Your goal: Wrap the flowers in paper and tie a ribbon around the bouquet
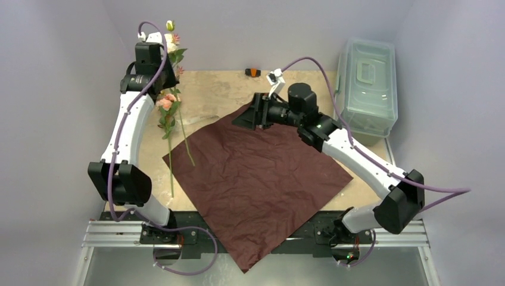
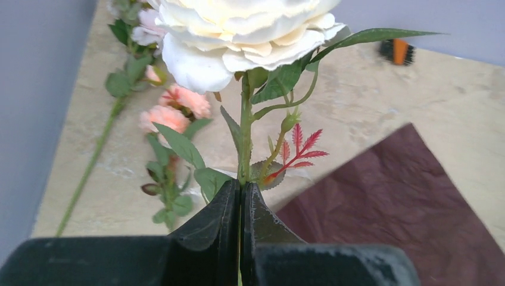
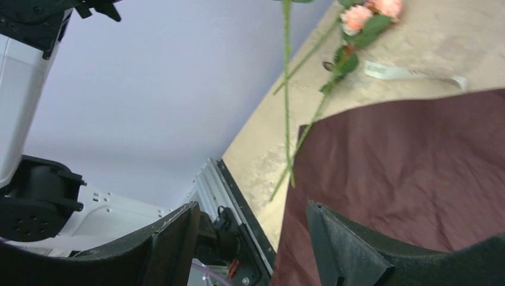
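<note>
My left gripper (image 2: 243, 186) is shut on the green stem of a sprig with a large white rose (image 2: 238, 30), held up at the back left (image 1: 171, 43). Its long stem (image 3: 287, 89) hangs down over the left edge of the paper. Another sprig of the flowers, with pink blooms (image 1: 168, 102), lies on the table left of the paper (image 1: 262, 179), a dark maroon crinkly sheet spread flat. The right gripper (image 1: 249, 116) hovers open over the sheet's far corner, nothing between its fingers (image 3: 339, 238). A cream ribbon (image 3: 411, 72) lies on the table beyond the paper.
A clear plastic lidded box (image 1: 366, 83) stands at the back right. A small orange and black object (image 1: 253, 72) sits at the table's far edge. The paper's near corner hangs over the front rail (image 1: 119, 235).
</note>
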Controlling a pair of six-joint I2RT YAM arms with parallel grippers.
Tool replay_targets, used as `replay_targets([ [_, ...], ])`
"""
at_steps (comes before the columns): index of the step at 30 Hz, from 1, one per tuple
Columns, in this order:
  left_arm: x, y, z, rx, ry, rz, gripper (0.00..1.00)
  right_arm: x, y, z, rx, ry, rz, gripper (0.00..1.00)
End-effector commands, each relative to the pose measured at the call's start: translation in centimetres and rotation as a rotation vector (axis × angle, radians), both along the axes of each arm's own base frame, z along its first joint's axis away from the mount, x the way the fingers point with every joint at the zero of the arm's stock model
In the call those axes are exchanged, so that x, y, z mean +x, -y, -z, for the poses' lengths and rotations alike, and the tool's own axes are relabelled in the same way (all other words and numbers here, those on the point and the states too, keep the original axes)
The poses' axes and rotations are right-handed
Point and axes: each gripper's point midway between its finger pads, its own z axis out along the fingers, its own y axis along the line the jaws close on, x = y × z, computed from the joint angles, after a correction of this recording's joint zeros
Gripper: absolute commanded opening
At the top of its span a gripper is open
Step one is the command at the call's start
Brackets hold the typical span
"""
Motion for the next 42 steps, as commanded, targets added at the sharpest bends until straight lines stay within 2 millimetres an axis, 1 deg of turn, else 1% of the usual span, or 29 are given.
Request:
replay_targets([
  [1, -2.3, 4.0, -3.9, -0.231, 0.081, 0.093, 0.00, -0.5, -3.9, -4.4, 0.100, 0.166, -0.038, 0.75],
  [2, -2.5, 4.7, -4.2, -0.282, 0.095, 0.104, 0.00, -0.6, -4.7, -4.7, 0.097, 0.173, -0.048, 0.75],
  [3, -2.8, 5.4, -4.4, -0.324, 0.101, 0.117, 0.00, -0.7, -5.7, -4.3, 0.087, 0.169, -0.059, 0.75],
  [4, -3.1, 6.1, -4.6, -0.363, 0.105, 0.139, 0.00, -1.0, -6.5, -4.4, 0.086, 0.176, -0.070, 0.75],
  [9, -4.6, 7.7, -5.3, -0.456, 0.121, 0.195, 0.00, -2.0, -9.7, -3.3, 0.058, 0.150, -0.086, 0.74],
  [13, -6.3, 9.2, -5.2, -0.497, 0.104, 0.253, 0.00, -3.2, -12.3, -1.5, -0.001, 0.108, -0.074, 0.73],
  [16, -7.6, 10.9, -6.0, -0.510, 0.117, 0.297, 0.00, -3.5, -13.1, 0.0, -0.044, 0.070, -0.007, 0.72],
  [17, -8.0, 11.7, -6.3, -0.506, 0.115, 0.319, 0.00, -3.4, -13.0, 0.3, -0.053, 0.056, 0.023, 0.71],
  [19, -8.4, 12.5, -6.7, -0.487, 0.106, 0.333, 0.00, -3.5, -12.7, 0.9, -0.078, 0.032, 0.076, 0.71],
  [22, -8.7, 13.5, -7.1, -0.516, 0.104, 0.343, 0.00, -3.3, -11.4, 1.0, -0.106, 0.019, 0.170, 0.70],
  [23, -8.8, 14.0, -7.2, -0.537, 0.102, 0.354, 0.00, -3.1, -10.5, 0.1, -0.095, 0.026, 0.207, 0.70],
  [25, -8.9, 14.5, -7.4, -0.554, 0.102, 0.364, 0.00, -2.9, -9.0, -0.9, -0.084, 0.037, 0.265, 0.69],
  [28, -8.8, 15.2, -7.3, -0.560, 0.094, 0.375, 0.00, -2.6, -6.8, -1.8, -0.110, 0.045, 0.343, 0.69],
  [31, -8.6, 15.8, -7.4, -0.585, 0.094, 0.388, 0.00, -2.3, -5.5, -1.3, -0.165, 0.042, 0.383, 0.69],
  [33, -8.5, 16.2, -7.3, -0.607, 0.091, 0.396, 0.00, -1.8, -5.5, -0.5, -0.199, 0.062, 0.390, 0.69],
  [37, -8.1, 16.6, -7.1, -0.660, 0.105, 0.383, 0.00, -0.6, -7.2, 0.9, -0.251, 0.084, 0.321, 0.66],
  [38, -8.0, 16.7, -7.2, -0.678, 0.112, 0.384, 0.00, -0.2, -7.5, 1.3, -0.269, 0.088, 0.311, 0.64],
  [40, -7.7, 17.1, -7.2, -0.704, 0.117, 0.387, 0.00, 0.8, -8.0, 1.7, -0.293, 0.108, 0.304, 0.52],
  [41, -7.7, 17.2, -7.1, -0.712, 0.111, 0.387, 0.00, 1.6, -7.9, 1.7, -0.302, 0.113, 0.311, 0.48],
  [42, -7.6, 17.3, -6.9, -0.717, 0.109, 0.390, 0.00, 2.4, -7.8, 1.7, -0.310, 0.115, 0.320, 0.48],
])
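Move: The left gripper already holds the white flower, its stem sloping back and down. The open right gripper waits some 27 cm to its right, 16 cm back, nearly level. Peach flowers lie 8 cm ahead, 10 cm left, 27 cm below the left gripper. From the right gripper, the stem under the left fingers is about 25 cm left, 11 cm ahead, 7 cm lower; the brown paper's middle is 7 cm back, 4 cm right, 30 cm below. Keep the left fingers shut on the stem and carry the flower about 16 cm right towards the right gripper, drawing back and rising a little while rolling left side down. Reach the open right gripper some 14 cm left, dipping slightly, ease it back right and up, then push left, forward and down to the stem below the left fingers, starting to close. ##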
